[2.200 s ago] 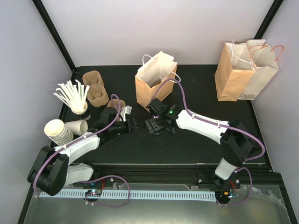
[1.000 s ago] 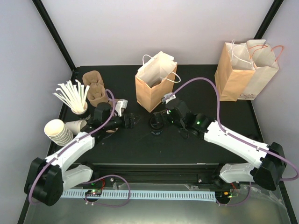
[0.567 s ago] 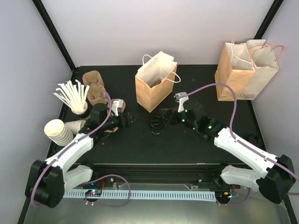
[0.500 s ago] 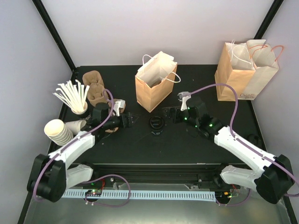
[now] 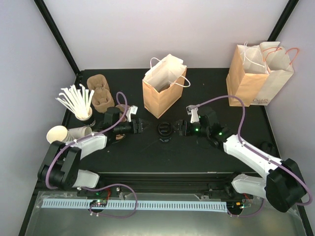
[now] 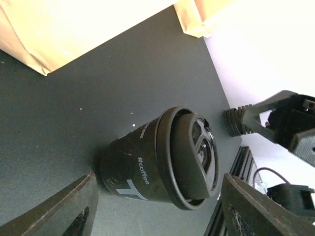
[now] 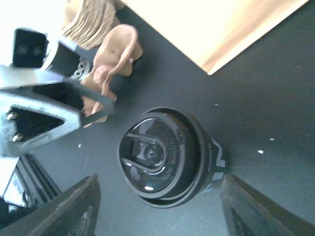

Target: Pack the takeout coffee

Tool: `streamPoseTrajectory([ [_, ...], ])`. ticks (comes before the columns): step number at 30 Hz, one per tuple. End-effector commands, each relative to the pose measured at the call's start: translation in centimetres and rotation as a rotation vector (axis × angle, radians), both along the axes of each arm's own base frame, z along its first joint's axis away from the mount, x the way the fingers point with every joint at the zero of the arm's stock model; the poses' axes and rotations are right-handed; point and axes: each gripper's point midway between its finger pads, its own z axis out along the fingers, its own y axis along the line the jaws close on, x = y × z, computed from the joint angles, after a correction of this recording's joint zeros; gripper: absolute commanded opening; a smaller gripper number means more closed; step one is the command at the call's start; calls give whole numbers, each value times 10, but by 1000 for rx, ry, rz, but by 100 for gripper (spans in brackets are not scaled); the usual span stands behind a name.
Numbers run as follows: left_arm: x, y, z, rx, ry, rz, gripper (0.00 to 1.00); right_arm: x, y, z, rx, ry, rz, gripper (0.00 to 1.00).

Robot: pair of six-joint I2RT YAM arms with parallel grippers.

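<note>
The takeout coffee (image 5: pixel 164 130) stands upright on the black table, a dark printed cup under a glossy black lid. My left gripper (image 5: pixel 140 126) lies just left of it, open and pointing at it with a small gap. My right gripper (image 5: pixel 182 127) mirrors it on the right, also open and apart from the cup. In the left wrist view the coffee (image 6: pixel 157 157) sits just ahead of the spread fingers (image 6: pixel 69 211). The right wrist view shows its lid (image 7: pixel 160 155) ahead of my open fingers (image 7: pixel 256 209). Neither gripper holds anything.
An open brown paper bag (image 5: pixel 164 87) stands right behind the cup. Two more bags (image 5: pixel 258 73) stand at the back right. At the left are brown pulp carriers (image 5: pixel 100 92), a cup of white sticks (image 5: pixel 78 102) and stacked lidless paper cups (image 5: pixel 66 134).
The right arm drew back from the cup, then settled low on its right side. The left gripper crept slightly closer from the left. Both pairs of jaws have narrowed a little.
</note>
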Motion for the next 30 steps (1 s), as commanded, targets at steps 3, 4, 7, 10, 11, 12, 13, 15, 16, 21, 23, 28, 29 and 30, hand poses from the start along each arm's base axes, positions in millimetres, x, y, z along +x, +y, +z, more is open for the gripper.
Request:
streamPoseTrajectory([
  [3, 15, -14, 14, -91, -30, -51, 67, -6, 33, 30, 257, 19, 114, 31],
  [4, 16, -15, 13, -96, -23, -55, 66, -5, 36, 30, 267, 29, 119, 19],
  [7, 16, -21, 11, -108, -13, -74, 63, -2, 42, 29, 286, 54, 130, 2],
  [10, 16, -26, 9, -107, -6, -85, 63, 1, 49, 29, 314, 73, 139, 1],
  [11, 16, -27, 7, -108, -1, -86, 62, 2, 51, 27, 321, 85, 139, 1],
  [12, 17, -28, 5, -109, 6, -87, 61, 3, 53, 25, 323, 98, 139, 1],
  [13, 17, -29, 4, -112, 10, -88, 60, 5, 56, 23, 324, 109, 140, 1],
  [15, 19, -30, 2, -118, 17, -89, 58, 8, 61, 19, 328, 128, 145, 1],
  [16, 20, -31, 2, -120, 19, -89, 57, 8, 63, 18, 333, 136, 150, 1],
  [21, 25, -34, -3, -123, 42, -93, 51, 13, 73, 10, 357, 177, 149, 1],
  [23, 26, -35, -4, -126, 47, -96, 50, 15, 75, 6, 361, 193, 144, 1],
  [28, 27, -36, -9, -125, 60, -101, 50, 23, 77, -6, 341, 226, 113, 1],
  [29, 26, -37, -9, -127, 63, -105, 50, 24, 77, -9, 334, 234, 107, 1],
  [30, 26, -38, -11, -128, 67, -107, 50, 25, 77, -12, 328, 241, 103, 1],
])
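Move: The black coffee cup stands upright between the hands: about 8 cm to the right hand's left and 1 cm back, its middle some 8 cm below. The paper bag is roughly 17 cm ahead of the right hand and 8 cm left. From the left hand the coffee cup lies about 11 cm right, 2 cm back and 6 cm lower; the cup carrier is some 9 cm left and 3 cm ahead, well below. Right fingers shut, swinging about 7 cm left over the coffee cup's lid; left fingers part-close, easing right towards it. ##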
